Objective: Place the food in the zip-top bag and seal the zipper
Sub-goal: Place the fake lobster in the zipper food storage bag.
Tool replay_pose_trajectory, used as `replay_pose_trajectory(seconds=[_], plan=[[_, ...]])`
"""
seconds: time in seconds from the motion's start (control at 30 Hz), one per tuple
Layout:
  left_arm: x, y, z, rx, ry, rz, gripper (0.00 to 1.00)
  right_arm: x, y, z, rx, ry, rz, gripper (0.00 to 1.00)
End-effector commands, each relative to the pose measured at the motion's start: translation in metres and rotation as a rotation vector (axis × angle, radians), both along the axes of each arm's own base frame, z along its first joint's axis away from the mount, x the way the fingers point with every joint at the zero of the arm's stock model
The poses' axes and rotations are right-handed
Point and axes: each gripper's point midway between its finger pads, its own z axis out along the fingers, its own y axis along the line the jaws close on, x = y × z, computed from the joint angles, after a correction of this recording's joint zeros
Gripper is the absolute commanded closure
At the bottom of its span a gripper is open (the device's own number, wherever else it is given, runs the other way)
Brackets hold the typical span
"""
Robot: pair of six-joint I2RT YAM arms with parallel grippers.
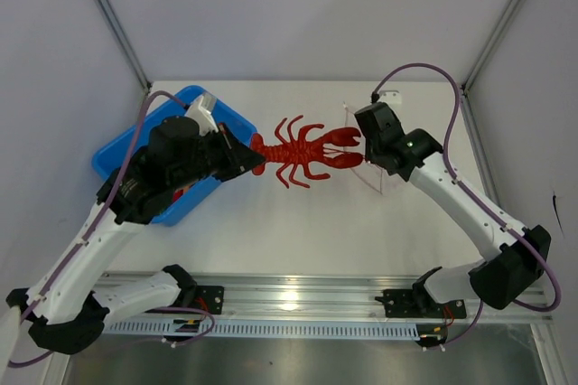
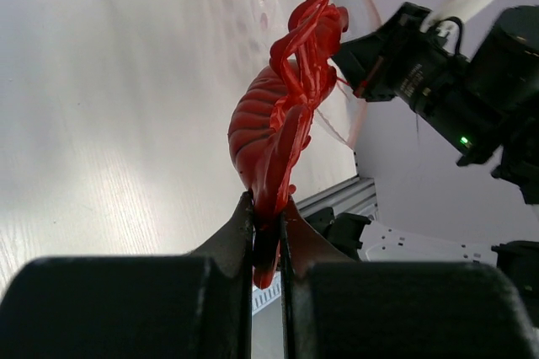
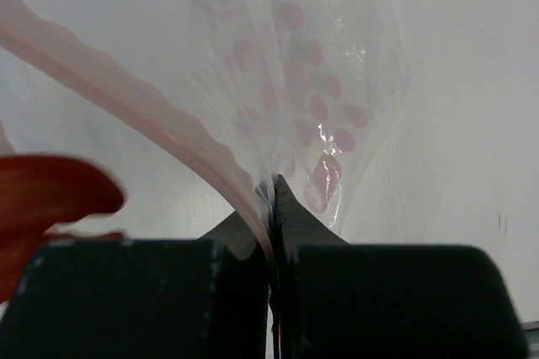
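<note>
The food in view is a red toy lobster (image 1: 302,152) (image 2: 274,123), held level above the white table. My left gripper (image 1: 256,162) (image 2: 268,207) is shut on its tail. The lobster's claws (image 3: 50,195) reach the mouth of the zip-top bag (image 1: 372,177) (image 3: 286,56), a clear bag with pink dots that hangs open. My right gripper (image 1: 363,143) (image 3: 271,186) is shut on the bag's mouth edge, pinching the pink zipper strip (image 3: 168,123). The zipper is unsealed and curves away to the left.
A blue plastic bin (image 1: 226,116) stands at the back left, mostly covered by my left arm; a bit of red (image 1: 181,193) shows inside it. An aluminium rail (image 1: 289,299) runs along the table's near edge. Grey walls enclose the table.
</note>
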Motion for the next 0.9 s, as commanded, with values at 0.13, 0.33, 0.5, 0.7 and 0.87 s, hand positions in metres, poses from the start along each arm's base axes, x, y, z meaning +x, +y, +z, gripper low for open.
replay_pose_trajectory(seconds=[0.13,0.33,0.5,0.7,0.87], plan=[[0.017,-0.031,0.018,0.009,0.009,0.010,0.99,-0.004,0.024,0.041,0.113,-0.135,0.003,1.00],[0.022,-0.061,0.005,0.000,0.054,0.018,0.99,-0.009,0.045,0.031,0.146,-0.108,0.011,1.00],[0.030,-0.077,-0.005,-0.014,0.086,0.087,0.99,-0.017,0.054,0.029,0.229,-0.065,-0.028,1.00],[0.029,-0.109,-0.007,-0.104,0.083,0.091,0.99,-0.028,0.082,0.043,0.424,-0.032,-0.056,1.00],[0.025,-0.119,-0.007,-0.152,0.051,0.061,0.99,-0.033,0.093,0.039,0.490,0.000,-0.042,1.00]])
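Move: The open mouth of the zip-top bag, its rim pinched in the right fingers, lies about 22 cm to the right of the left hand, some 7 cm ahead and 13 cm lower. The lobster, already held by its tail, has its middle about 10 cm right of the left hand, 4 cm ahead and 3 cm below. That lobster middle is roughly 16 cm left of the right hand, 4 cm back and 9 cm above. The lobster's claws enter the bag mouth as both hands close on each other: the left, keeping its grip on the tail, carries the lobster about 10 cm right and 5 cm down, its fingers tipping slightly downward. The right keeps the rim pinched and draws the mouth some 7 cm left over the claws, also a little back, rolling about 20 degrees so its left side rises. ##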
